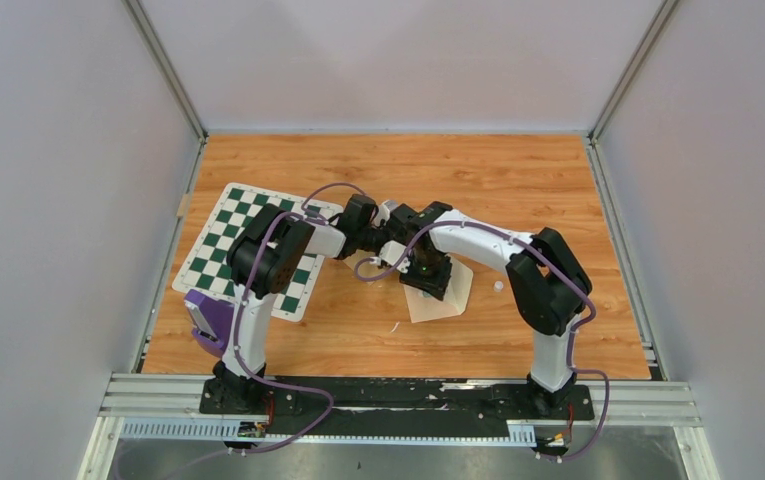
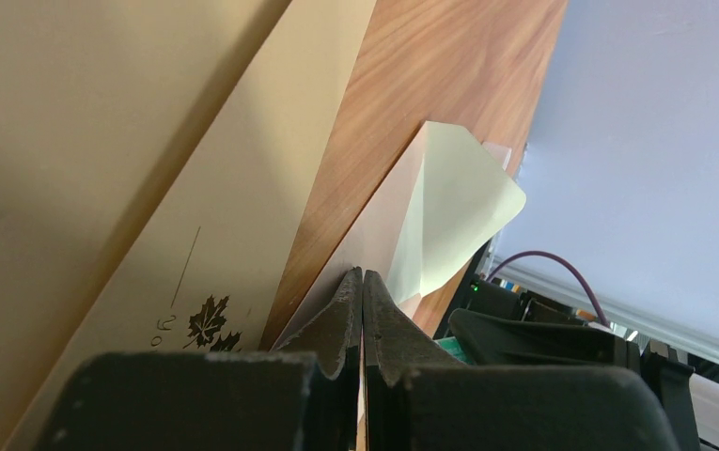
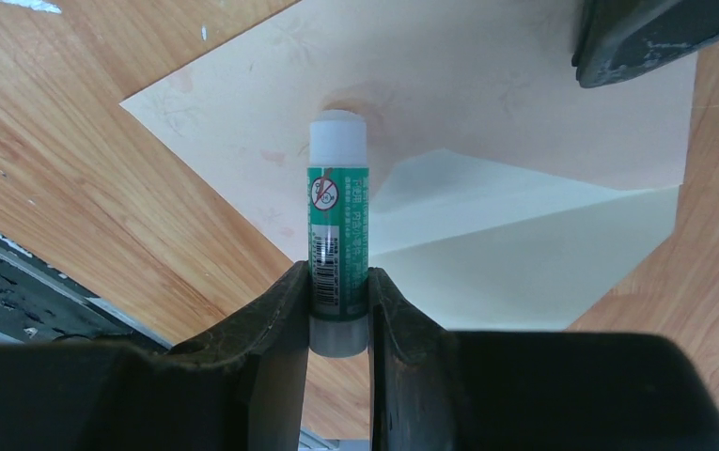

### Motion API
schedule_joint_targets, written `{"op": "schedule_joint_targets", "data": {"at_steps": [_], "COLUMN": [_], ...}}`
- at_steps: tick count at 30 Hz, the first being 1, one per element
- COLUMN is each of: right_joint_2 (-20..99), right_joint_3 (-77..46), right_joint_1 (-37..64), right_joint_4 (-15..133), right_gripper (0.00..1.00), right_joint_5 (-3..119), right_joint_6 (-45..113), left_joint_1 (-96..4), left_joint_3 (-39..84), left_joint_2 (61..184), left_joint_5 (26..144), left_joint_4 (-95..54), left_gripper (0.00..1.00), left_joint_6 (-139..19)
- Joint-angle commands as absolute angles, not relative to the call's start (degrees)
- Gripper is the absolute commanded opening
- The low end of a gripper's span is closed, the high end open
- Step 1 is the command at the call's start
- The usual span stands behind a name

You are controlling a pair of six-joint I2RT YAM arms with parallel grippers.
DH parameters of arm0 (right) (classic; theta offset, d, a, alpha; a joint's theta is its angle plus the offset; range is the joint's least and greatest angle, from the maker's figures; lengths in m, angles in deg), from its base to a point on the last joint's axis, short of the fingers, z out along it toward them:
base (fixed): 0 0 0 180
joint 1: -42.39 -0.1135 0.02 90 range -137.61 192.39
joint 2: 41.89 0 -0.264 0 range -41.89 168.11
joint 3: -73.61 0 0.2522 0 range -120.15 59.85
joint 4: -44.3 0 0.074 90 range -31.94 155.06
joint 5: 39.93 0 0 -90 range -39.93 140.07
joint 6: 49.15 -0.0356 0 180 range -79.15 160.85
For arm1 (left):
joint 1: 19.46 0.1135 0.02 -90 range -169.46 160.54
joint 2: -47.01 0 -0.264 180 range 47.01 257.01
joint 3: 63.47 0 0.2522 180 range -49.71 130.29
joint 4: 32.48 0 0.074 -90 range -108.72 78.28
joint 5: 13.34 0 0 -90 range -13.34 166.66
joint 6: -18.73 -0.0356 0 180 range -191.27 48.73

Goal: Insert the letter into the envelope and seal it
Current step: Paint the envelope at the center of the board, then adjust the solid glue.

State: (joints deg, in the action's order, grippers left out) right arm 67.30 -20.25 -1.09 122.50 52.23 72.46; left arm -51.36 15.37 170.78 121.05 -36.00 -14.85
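The cream envelope lies on the wood table with its pale flap standing open. My right gripper is shut on a green glue stick, whose white tip touches the envelope's inner face. My left gripper is shut with nothing seen between its jaws, its tips down at the envelope's edge. One of its fingers shows at the envelope's far corner. The letter, cream with a dark leaf print, fills the left of the left wrist view. The arms partly hide it from above.
A green-and-white checkered mat lies at the left of the table. A purple block sits by the left arm's base. Small white scraps dot the wood left of the envelope. Grey walls enclose three sides, and a metal rail runs along the near edge.
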Motion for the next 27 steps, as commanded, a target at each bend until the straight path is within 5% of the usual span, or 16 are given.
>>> {"op": "schedule_joint_targets", "data": {"at_steps": [1, 23, 27], "right_joint_2": [65.94, 59.45, 56.64], "right_joint_3": [-20.2, -29.24, -31.38], "right_joint_1": [-1.72, 6.8, 12.29], "right_joint_4": [122.15, 128.83, 130.41], "right_gripper": [0.0, 0.0, 0.0], "right_joint_5": [53.47, 53.45, 59.84], "right_joint_6": [72.57, 74.92, 73.91], "left_joint_1": [-51.74, -51.09, -49.44], "left_joint_3": [15.16, 17.13, 17.29], "left_joint_2": [171.26, 168.11, 164.87], "left_joint_5": [116.57, 117.99, 120.86], "left_joint_4": [-33.23, -33.99, -38.32], "left_gripper": [0.0, 0.0, 0.12], "left_joint_6": [-17.44, -20.7, -21.26]}}
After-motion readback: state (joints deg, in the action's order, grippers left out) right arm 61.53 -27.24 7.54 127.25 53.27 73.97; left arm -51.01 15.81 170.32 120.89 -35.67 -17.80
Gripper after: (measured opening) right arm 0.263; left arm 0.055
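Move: Just below the right hand, which still grips the uncapped glue stick, lies the envelope's middle, about 1 cm ahead, 1 cm left and some 5 cm down. The loose cap is roughly 10 cm to its right and 1 cm farther out than the hand; the brown paper is around 8 cm ahead and 11 cm left. From the left hand, the envelope's middle is about 6 cm back, 3 cm right and a little lower. Lingering first at the envelope's middle, the right hand then lifts the glue stick clear, rising about 6 cm while going some 4 cm forward and a little right towards the envelope's far edge. It tilts slightly and keeps its grip. The left hand's shut fingertips keep holding down the far left part of the envelope. ##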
